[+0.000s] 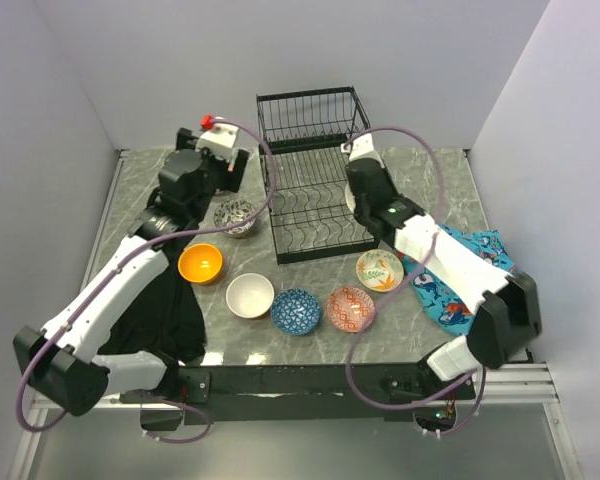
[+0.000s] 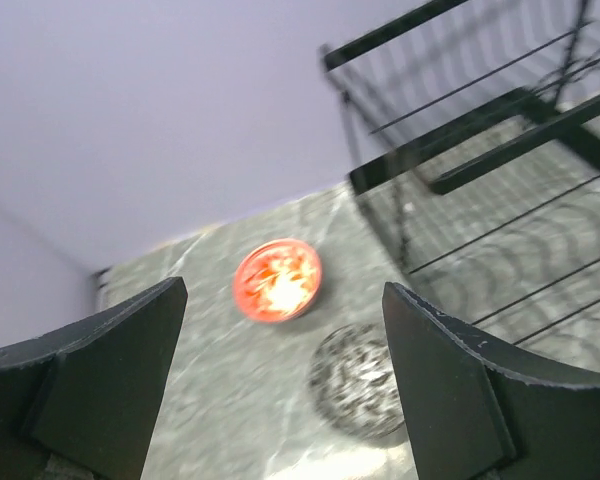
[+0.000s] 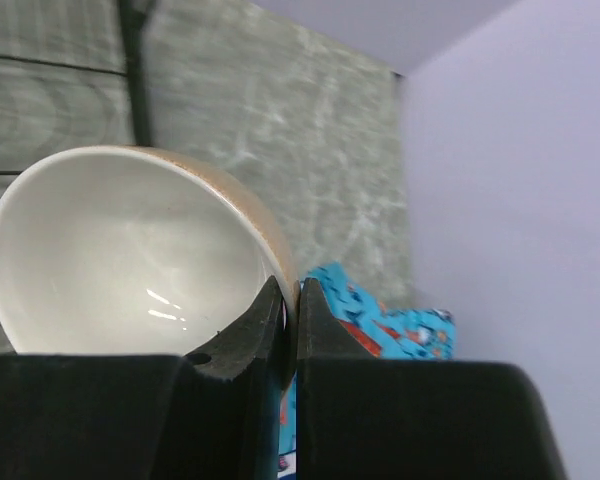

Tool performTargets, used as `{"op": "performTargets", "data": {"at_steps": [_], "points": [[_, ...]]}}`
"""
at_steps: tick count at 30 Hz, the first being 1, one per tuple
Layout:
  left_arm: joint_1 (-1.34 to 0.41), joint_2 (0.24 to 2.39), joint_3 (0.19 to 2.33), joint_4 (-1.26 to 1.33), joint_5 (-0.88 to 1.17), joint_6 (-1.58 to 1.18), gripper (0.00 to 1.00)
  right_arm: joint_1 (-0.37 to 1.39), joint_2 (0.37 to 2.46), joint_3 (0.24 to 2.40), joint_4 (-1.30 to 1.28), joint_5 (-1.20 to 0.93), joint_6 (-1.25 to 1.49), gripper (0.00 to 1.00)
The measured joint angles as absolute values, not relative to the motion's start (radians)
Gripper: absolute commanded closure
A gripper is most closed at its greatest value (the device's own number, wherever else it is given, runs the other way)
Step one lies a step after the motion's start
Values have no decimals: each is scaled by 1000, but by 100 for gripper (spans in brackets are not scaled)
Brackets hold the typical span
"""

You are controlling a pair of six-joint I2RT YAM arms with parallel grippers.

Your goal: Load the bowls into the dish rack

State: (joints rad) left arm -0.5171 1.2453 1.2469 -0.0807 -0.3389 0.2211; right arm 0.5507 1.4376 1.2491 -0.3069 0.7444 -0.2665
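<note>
My right gripper (image 3: 291, 285) is shut on the rim of a beige bowl (image 3: 120, 250) with a white inside, held beside the right side of the black wire dish rack (image 1: 315, 170). In the top view that gripper (image 1: 360, 170) is mostly hidden under its own wrist. My left gripper (image 2: 285, 290) is open and empty, raised left of the rack (image 2: 500, 150). Below and beyond its fingers (image 2: 450, 370) sit a black-and-white bowl (image 2: 365, 380) and a red bowl (image 2: 277, 279). Orange (image 1: 201, 263), white (image 1: 250, 295), blue (image 1: 296, 311), red patterned (image 1: 350, 308) and multicolour (image 1: 379, 270) bowls stand in front of the rack.
A blue printed cloth (image 1: 460, 280) lies at the right edge of the table, under the right arm. A black cloth (image 1: 165, 300) lies at the left under the left arm. Walls close the table in at the back and on both sides.
</note>
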Motion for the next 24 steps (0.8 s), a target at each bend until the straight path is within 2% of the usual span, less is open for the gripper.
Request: {"op": "performTargets", "data": {"at_steps": [3, 9, 17, 24], "points": [[-469, 1203, 1229, -110, -340, 224, 13, 559, 1532, 1256, -266, 881, -294, 100], [-408, 1123, 1129, -91, -342, 223, 13, 563, 1667, 1319, -243, 1009, -294, 100], [-384, 997, 975, -95, -329, 200, 13, 621, 1759, 1322, -28, 1169, -375, 100], [-368, 926, 914, -90, -333, 195, 13, 653, 1970, 1356, 166, 1226, -510, 100]]}}
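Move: Ahead and to the left of the right hand, which already holds the cream bowl by its rim, is the dish rack's lower tier. Its middle is about 9 cm farther out, 13 cm left and 22 cm below. The yellow-flowered dish lies some 12 cm back, almost in line and 24 cm down; the red patterned bowl is 22 cm back and 9 cm left. From the left hand, the lower tier's middle is about 8 cm ahead, 23 cm right and 33 cm down. Lowering the cream bowl towards the rack's lower tier, the right hand first dips forward, hovers briefly, then heads left, out and down, about 8 cm lower and 6 cm farther out overall. It keeps its rim pinch while rolling its left side down some 20 degrees and turning clockwise. The empty left hand, fingers still open, draws about 8 cm left, also back and down, away from the rack. ##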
